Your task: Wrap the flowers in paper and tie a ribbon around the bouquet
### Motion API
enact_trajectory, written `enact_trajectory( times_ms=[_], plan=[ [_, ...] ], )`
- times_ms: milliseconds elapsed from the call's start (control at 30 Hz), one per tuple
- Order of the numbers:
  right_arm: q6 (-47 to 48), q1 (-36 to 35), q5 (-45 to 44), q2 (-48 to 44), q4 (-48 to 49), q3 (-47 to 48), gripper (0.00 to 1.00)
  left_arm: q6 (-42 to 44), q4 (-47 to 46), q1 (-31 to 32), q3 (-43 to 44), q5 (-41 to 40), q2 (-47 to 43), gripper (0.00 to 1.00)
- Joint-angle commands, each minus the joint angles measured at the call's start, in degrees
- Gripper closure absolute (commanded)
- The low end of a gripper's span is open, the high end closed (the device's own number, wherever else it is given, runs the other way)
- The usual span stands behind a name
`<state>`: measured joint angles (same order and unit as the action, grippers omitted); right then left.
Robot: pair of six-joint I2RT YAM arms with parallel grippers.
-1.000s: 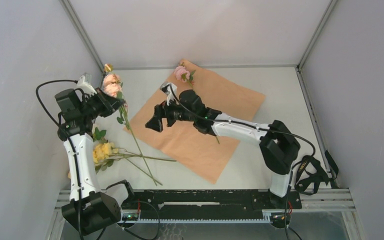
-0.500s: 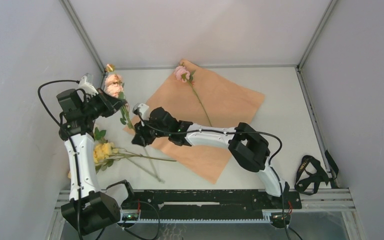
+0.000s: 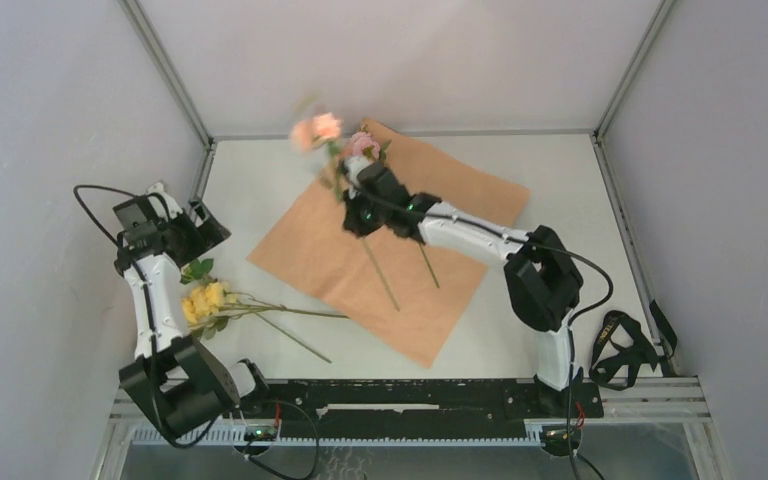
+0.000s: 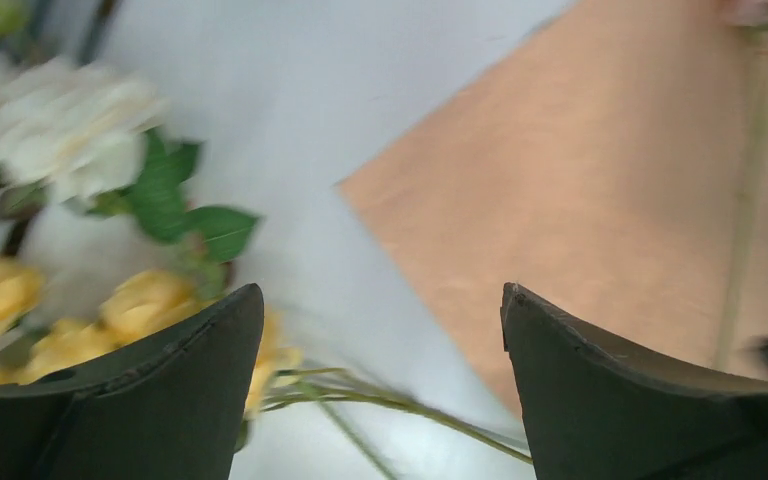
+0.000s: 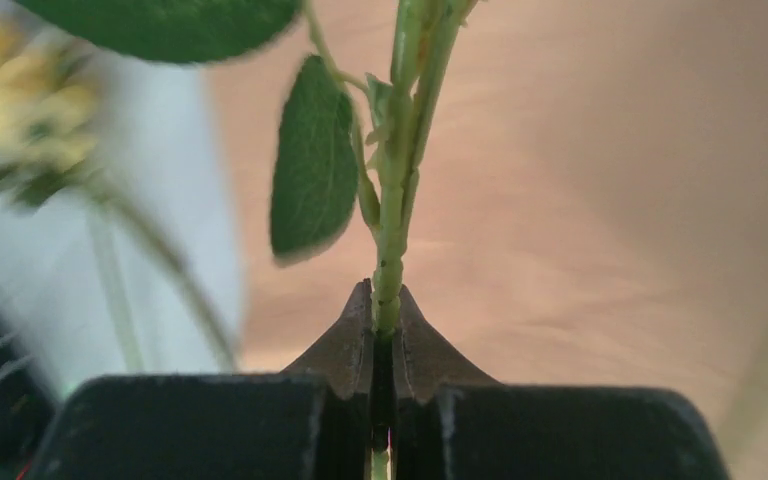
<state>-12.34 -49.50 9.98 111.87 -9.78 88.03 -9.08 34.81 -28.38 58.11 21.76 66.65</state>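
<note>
The paper (image 3: 430,215) lies flat, peach side up, in the middle of the table. My right gripper (image 3: 360,207) is shut on the green stem (image 5: 388,250) of a pink flower (image 3: 316,129) and holds it over the paper's far-left part. A second pink flower (image 3: 363,145) lies on the paper. Yellow flowers (image 3: 205,300) and a cream bloom (image 4: 70,125) lie on the table at the left. My left gripper (image 3: 208,225) hangs open above them, and their blooms and stems (image 4: 400,405) show below its open jaws (image 4: 380,295). The black ribbon (image 3: 620,348) lies looped at the near right. No bouquet is in view.
Grey walls and metal frame posts close in the table on the left, right and back. A black rail (image 3: 410,395) with the arm bases runs along the near edge. A black cable (image 3: 95,190) loops off the left arm.
My left gripper opened, let go of the pink flower and drew back to the left. My right gripper shut on its stem and carried it right and back over the paper.
</note>
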Motion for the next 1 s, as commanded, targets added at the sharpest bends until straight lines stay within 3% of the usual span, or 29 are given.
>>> enact_trajectory(
  times_ms=[0,200,367,433,700,800,967],
  plan=[
    [3.5,8.4,-15.7,2.6,-19.0,10.9,1.00,5.6,-1.0,-5.0,-3.9,-10.6,4.9,0.08],
    [8.0,12.4,-21.6,11.7,-23.9,19.0,0.96,5.2,-4.4,-8.7,-2.9,-13.1,14.5,0.09],
    [9.0,13.4,-26.6,17.7,-25.9,24.6,0.50,2.7,-5.9,-9.1,0.8,-12.1,21.4,0.15],
    [8.7,13.9,-28.4,19.1,-27.6,26.6,0.38,1.4,-6.9,-9.0,2.3,-11.6,23.7,0.17],
    [10.2,11.7,-29.7,14.4,-26.1,21.9,0.30,0.3,-8.7,-6.3,5.6,-13.4,29.7,0.26],
    [10.7,10.3,-29.2,11.3,-24.8,18.3,0.30,-0.4,-8.7,-6.0,6.6,-13.5,31.7,0.42],
    [11.7,8.0,-30.6,5.6,-22.9,12.2,0.30,-0.3,-9.3,-6.0,5.7,-13.7,30.4,0.98]
  ],
)
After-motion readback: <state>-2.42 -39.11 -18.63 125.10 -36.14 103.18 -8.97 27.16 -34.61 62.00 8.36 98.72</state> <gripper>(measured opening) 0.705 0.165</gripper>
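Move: The white rose for the open left hand lies about 10 cm to its left, 4 cm ahead and 15 cm below; the yellow roses are 9 cm back and 9 cm left, the paper's near-left corner 4 cm ahead and 2 cm right. The right hand, gripping the peach rose's stem, has its laying spot on the paper 14 cm ahead, 15 cm right and 12 cm down; the pink rose's head is 28 cm ahead, 6 cm right. The right hand swings the peach rose forward and to the right, about 14 cm each way, turning its fingers more steeply down, then sinks some 10 cm, opens to lay the stem beside the pink rose's, and starts drawing back and up. Meanwhile the left hand drops about 15 cm while going left and tips down some 20 degrees, easing back and then forward again, and closes on the white rose's stem just under the head. ##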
